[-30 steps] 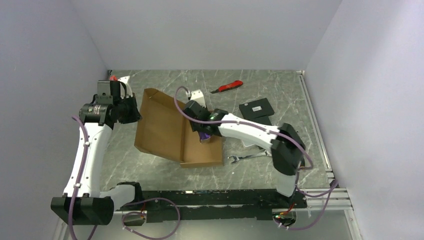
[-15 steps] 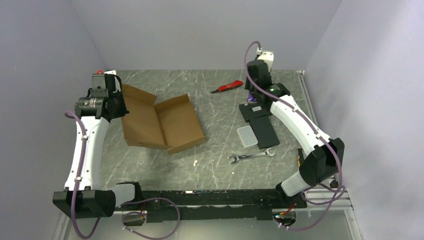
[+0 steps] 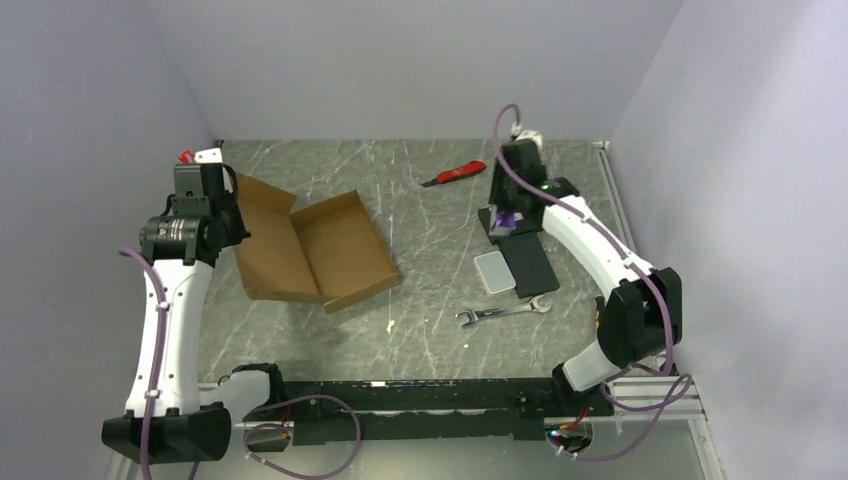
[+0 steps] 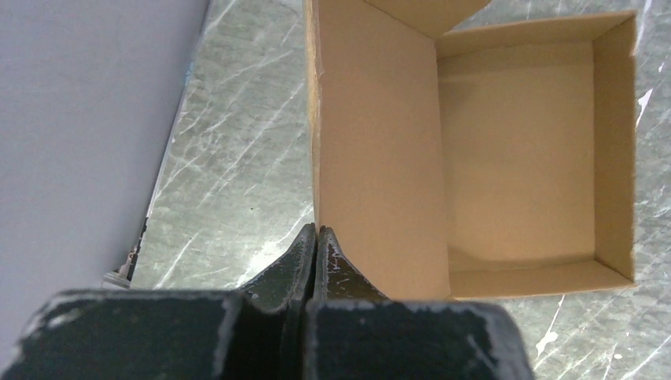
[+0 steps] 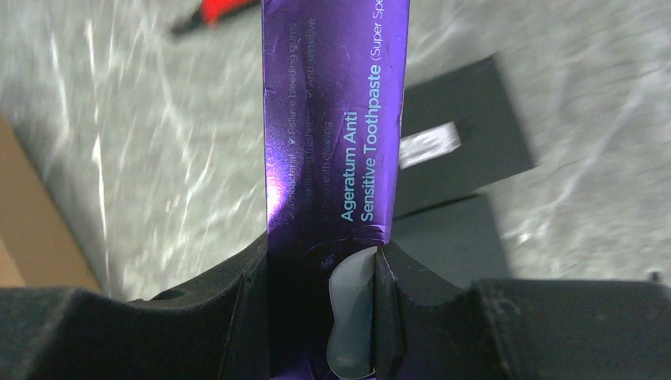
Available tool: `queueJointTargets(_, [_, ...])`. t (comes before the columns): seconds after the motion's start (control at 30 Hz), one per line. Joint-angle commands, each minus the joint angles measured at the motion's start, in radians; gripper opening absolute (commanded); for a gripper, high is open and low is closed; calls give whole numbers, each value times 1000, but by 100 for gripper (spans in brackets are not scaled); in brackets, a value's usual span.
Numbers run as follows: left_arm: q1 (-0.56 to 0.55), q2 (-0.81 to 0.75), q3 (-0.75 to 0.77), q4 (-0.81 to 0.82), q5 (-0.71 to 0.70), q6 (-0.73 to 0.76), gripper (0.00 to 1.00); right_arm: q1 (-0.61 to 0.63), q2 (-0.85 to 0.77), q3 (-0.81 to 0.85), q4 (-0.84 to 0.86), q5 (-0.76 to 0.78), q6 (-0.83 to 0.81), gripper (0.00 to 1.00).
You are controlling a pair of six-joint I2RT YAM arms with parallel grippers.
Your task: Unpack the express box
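Note:
The express box (image 3: pixel 345 250) lies open at the table's left, a brown carton whose tray (image 4: pixel 514 158) shows nothing inside. Its lid (image 4: pixel 372 158) stands raised along the left side. My left gripper (image 3: pixel 230 210) is shut, its tips (image 4: pixel 316 231) pinching the lid's outer edge. At the back right, my right gripper (image 3: pixel 507 224) is shut on a purple toothpaste box (image 5: pixel 332 119). That purple box (image 3: pixel 506 216) hangs over the black flat boxes, pointing away from the wrist between the two fingers (image 5: pixel 324 247).
Two black flat boxes (image 3: pixel 527 262) (image 5: pixel 467 134) lie right of centre, with a pale grey pad (image 3: pixel 494 270) beside them. A silver wrench (image 3: pixel 500 314) lies nearer the front. A red utility knife (image 3: pixel 455 173) sits at the back. Walls close in on the left, back and right.
My right gripper lifted the purple toothpaste box out of the carton and carried it right, over the black boxes. The left arm pulled the carton leftward and its lid stayed raised.

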Motion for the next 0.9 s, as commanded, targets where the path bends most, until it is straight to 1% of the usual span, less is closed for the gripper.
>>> queueJointTargets(0.0, [2,-68,8,18,-66,14,2,152,-39,-61,29,-92,13,33])
queueJointTargets(0.13, [3,-68,24,-24,-56,2,4,291,2,-105,62,-104,-30,33])
queueJointTargets(0.23, [3,-83,-12,-23,-46,-11,7,370,74,-98,66,-90,-60,33])
queueJointTargets(0.43, [2,-118,-115,5,-10,-46,12,457,229,-1,63,-60,-76,34])
queueJointTargets(0.5, [3,-121,-125,-3,-18,-51,15,480,273,44,40,-19,-66,35])
queueJointTargets(0.57, [4,-127,-123,-12,-22,-56,20,492,312,79,15,9,-58,35])
queueJointTargets(0.63, [3,-137,-118,-14,-22,-57,26,495,337,85,10,18,-65,36])
queueJointTargets(0.77, [2,-154,-95,-28,-34,-50,42,493,348,47,23,48,-90,37])
queueJointTargets(0.87, [4,-164,-78,-37,-35,-53,51,493,351,21,18,39,-102,40])
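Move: The right hand holds the toothpaste; the bare table spot it goes to lies about 19 cm to its left, 10 cm back and 18 cm below. From this hand the open box's base is roughly 37 cm left and 8 cm back, the white case 3 cm left and 12 cm back, both at table height. The left hand's closed tips are at the lid edge, with the box base about 22 cm right, 8 cm ahead and 25 cm below. Right hand carries toothpaste some 20 cm left, 14 down and back to beside the box; left releases lid edge. ##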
